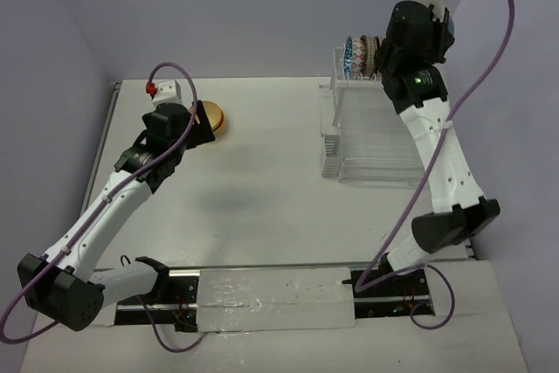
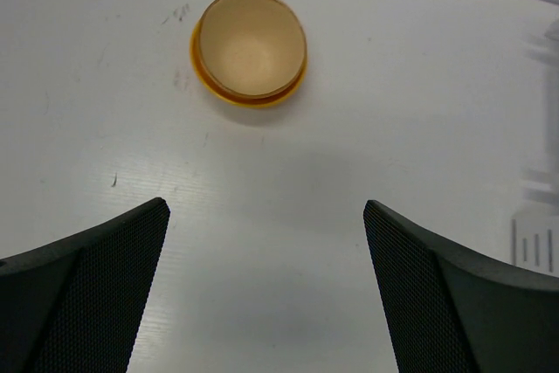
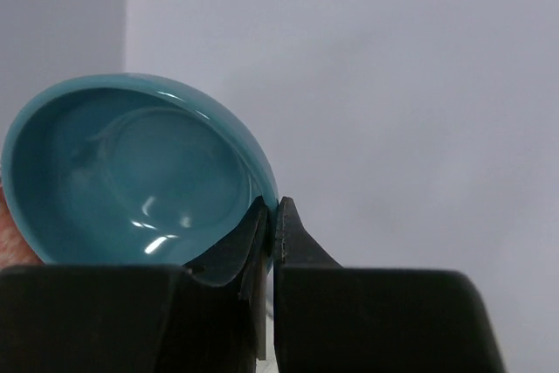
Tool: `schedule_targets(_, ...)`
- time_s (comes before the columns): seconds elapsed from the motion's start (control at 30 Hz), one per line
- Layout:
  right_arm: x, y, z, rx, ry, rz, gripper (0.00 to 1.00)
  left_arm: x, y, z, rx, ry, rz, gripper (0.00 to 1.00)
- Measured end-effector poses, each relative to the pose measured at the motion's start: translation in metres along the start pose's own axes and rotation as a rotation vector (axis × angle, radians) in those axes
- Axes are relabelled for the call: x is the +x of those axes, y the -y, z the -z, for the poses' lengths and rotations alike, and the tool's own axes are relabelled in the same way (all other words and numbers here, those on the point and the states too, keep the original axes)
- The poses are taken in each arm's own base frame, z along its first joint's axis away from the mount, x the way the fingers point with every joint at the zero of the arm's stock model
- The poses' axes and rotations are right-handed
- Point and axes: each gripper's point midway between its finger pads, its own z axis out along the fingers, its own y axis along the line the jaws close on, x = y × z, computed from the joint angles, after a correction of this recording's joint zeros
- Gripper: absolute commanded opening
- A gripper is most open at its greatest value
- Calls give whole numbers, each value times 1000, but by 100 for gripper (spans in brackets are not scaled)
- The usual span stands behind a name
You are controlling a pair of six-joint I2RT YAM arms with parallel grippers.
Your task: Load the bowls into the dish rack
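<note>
An orange-yellow bowl [image 1: 215, 117] [image 2: 250, 46] sits alone on the white table, just beyond my left gripper [image 2: 266, 207]. That gripper is open and holds nothing; its dark fingers [image 2: 87, 286] stand wide apart, short of the bowl. My right gripper [image 3: 272, 211] is shut on the rim of a plain teal bowl [image 3: 131, 181], raised over the back of the dish rack [image 1: 371, 133]. Several patterned bowls [image 1: 360, 56] stand on edge in the rack's raised row. From above, the right arm [image 1: 419, 32] hides the teal bowl.
The clear rack's lower tray [image 1: 376, 168] lies towards the far right. The table's left edge [image 1: 103, 128] runs close behind the left arm. A purple wall rises behind the table.
</note>
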Motion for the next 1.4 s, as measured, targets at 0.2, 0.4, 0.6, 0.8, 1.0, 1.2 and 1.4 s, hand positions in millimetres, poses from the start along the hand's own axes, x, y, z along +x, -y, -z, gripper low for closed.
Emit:
schedule_targets(0.2,12,-35,-47,168,-36,255,0,16,-19,-9,-49,-38,-40,99)
schedule_targets(0.4,42,-65,-79,232,-96,461,0,21,-21,-15,-54,-60,-61,99)
schedule_targets(0.6,45,-55,-90,277,-112,458,0,28,-22,-21,-59,-86,-74,99)
schedule_targets(0.8,47,-49,-95,293,-116,446,0,34,-21,-26,-50,-110,-78,99)
schedule_targets(1.0,48,-49,-97,294,-115,438,0,34,-22,-26,-52,-111,-76,99)
schedule_targets(1.2,58,-62,-102,286,-123,462,0,34,-21,-26,-50,-112,-76,99)
schedule_targets(1.4,77,-84,-111,268,-142,518,0,35,-21,-26,-46,-114,-76,99)
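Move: The right gripper already holds the blue bowl by its rim. The free place for it on the dish rack's top tier lies about 13 cm ahead, 6 cm right and 21 cm below; the blue-and-white bowl stands some 5 cm to the left of that place, level with it, and the pink bowl another 4 cm left. For the left gripper, open and empty, the yellow bowls lie roughly 14 cm ahead, 1 cm left and 22 cm below. Carry the blue bowl forward and down with the right gripper, edging right, to the free place beside the blue-and-white bowl: about 11 cm forward and 10 cm down, easing off midway before sinking again. Tip the fingers down some 20 degrees, turn them clockwise and keep the rim pinched. Meanwhile lower the open left gripper about 5 cm towards the yellow bowls, then hold. ##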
